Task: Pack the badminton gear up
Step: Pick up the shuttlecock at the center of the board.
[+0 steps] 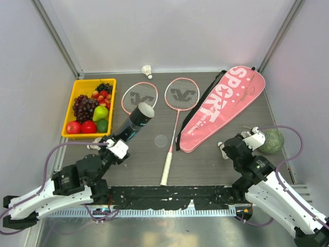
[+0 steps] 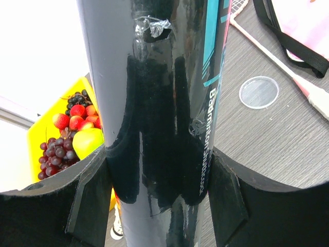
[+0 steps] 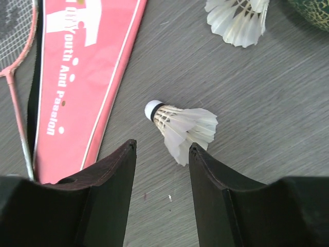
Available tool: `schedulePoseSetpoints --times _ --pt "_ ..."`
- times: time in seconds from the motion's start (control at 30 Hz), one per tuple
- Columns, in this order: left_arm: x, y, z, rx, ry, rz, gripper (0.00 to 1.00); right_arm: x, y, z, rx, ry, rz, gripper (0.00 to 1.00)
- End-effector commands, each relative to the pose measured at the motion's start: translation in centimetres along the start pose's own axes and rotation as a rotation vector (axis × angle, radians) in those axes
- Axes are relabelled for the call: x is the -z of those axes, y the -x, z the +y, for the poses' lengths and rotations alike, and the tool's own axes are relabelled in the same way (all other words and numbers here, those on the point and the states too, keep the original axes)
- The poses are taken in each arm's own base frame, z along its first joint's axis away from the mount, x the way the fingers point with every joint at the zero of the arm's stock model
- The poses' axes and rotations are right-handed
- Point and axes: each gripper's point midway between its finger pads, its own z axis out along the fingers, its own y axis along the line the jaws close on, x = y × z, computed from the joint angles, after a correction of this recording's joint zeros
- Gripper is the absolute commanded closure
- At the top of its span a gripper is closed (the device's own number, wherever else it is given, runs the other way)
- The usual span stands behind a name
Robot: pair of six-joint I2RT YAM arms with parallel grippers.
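Observation:
My left gripper [image 1: 119, 145] [image 2: 159, 162] is shut on the long dark tube [image 1: 136, 122] [image 2: 154, 103], which tilts up toward the rackets with its open end away from me. My right gripper [image 1: 230, 149] [image 3: 162, 146] stands open just above the table. A white feather shuttlecock [image 3: 182, 126] [image 1: 221, 147] lies on its side right ahead of its fingertips, not between them. A second shuttlecock [image 3: 239, 18] [image 1: 255, 135] lies farther right and a third [image 1: 147, 70] by the back wall. Two pink rackets [image 1: 139, 96] [image 1: 181, 95] lie side by side, left of the pink SPORT bag [image 1: 226, 105] [image 3: 82, 67].
A yellow tray [image 1: 69, 110] [image 2: 38, 139] of fruit sits at the left. A green netted melon [image 1: 271, 140] [image 3: 313, 10] rests at the right edge beside the second shuttlecock. A clear round cap [image 1: 161, 140] [image 2: 259, 92] lies on the table near the long racket's handle [image 1: 166, 167].

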Motion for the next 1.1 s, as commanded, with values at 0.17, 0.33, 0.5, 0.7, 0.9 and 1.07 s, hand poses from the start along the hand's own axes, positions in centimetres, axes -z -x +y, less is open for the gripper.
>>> schedulePoseSetpoints --times 0.17,0.33,0.5,0.7,0.9,1.07 --pt "0.0 1.6 0.2 0.046 -0.006 -0.041 1.00 -1.4 -0.5 -1.4 -0.065 -0.060 -0.029 0.48" --pt "0.0 1.8 0.0 0.042 -0.016 -0.040 1.00 -2.5 -1.9 -1.4 -0.103 -0.019 -0.014 0.47" --pt "-0.1 1.7 -0.2 0.040 -0.025 -0.037 1.00 -3.0 -2.9 -0.6 -0.132 0.051 0.009 0.46" --pt "-0.2 1.5 -0.4 0.036 -0.027 -0.028 1.00 -3.0 -3.1 -0.6 -0.142 0.075 0.013 0.46" --pt "-0.2 1.4 -0.4 0.034 -0.028 -0.023 1.00 -3.4 -3.3 -1.9 -0.160 0.014 0.003 0.45" --pt "-0.2 1.4 -0.5 0.033 -0.033 -0.024 1.00 -3.6 -2.3 -1.6 -0.157 0.030 -0.048 0.48"
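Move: The shuttlecock I go for lies almost under my right hand, some 2 cm ahead, level sideways and about 9 cm below. The second shuttlecock is roughly 10 cm ahead and 11 cm right of that hand, the melon about 7 cm ahead and 20 cm right, the pink bag's middle about 22 cm ahead and 1 cm left. From my left hand the shuttlecock is about 47 cm right, 4 cm ahead, 21 cm lower. I sink my right hand about 5 cm towards the shuttlecock, drifting barely a centimetre back on the way and returning, then hover just above the feathers. I roll the wrist a little, left side up by some 5 to 10 degrees, and keep the fingers half open around the skirt's line without closing. My left hand keeps its grip on the raised tube. ##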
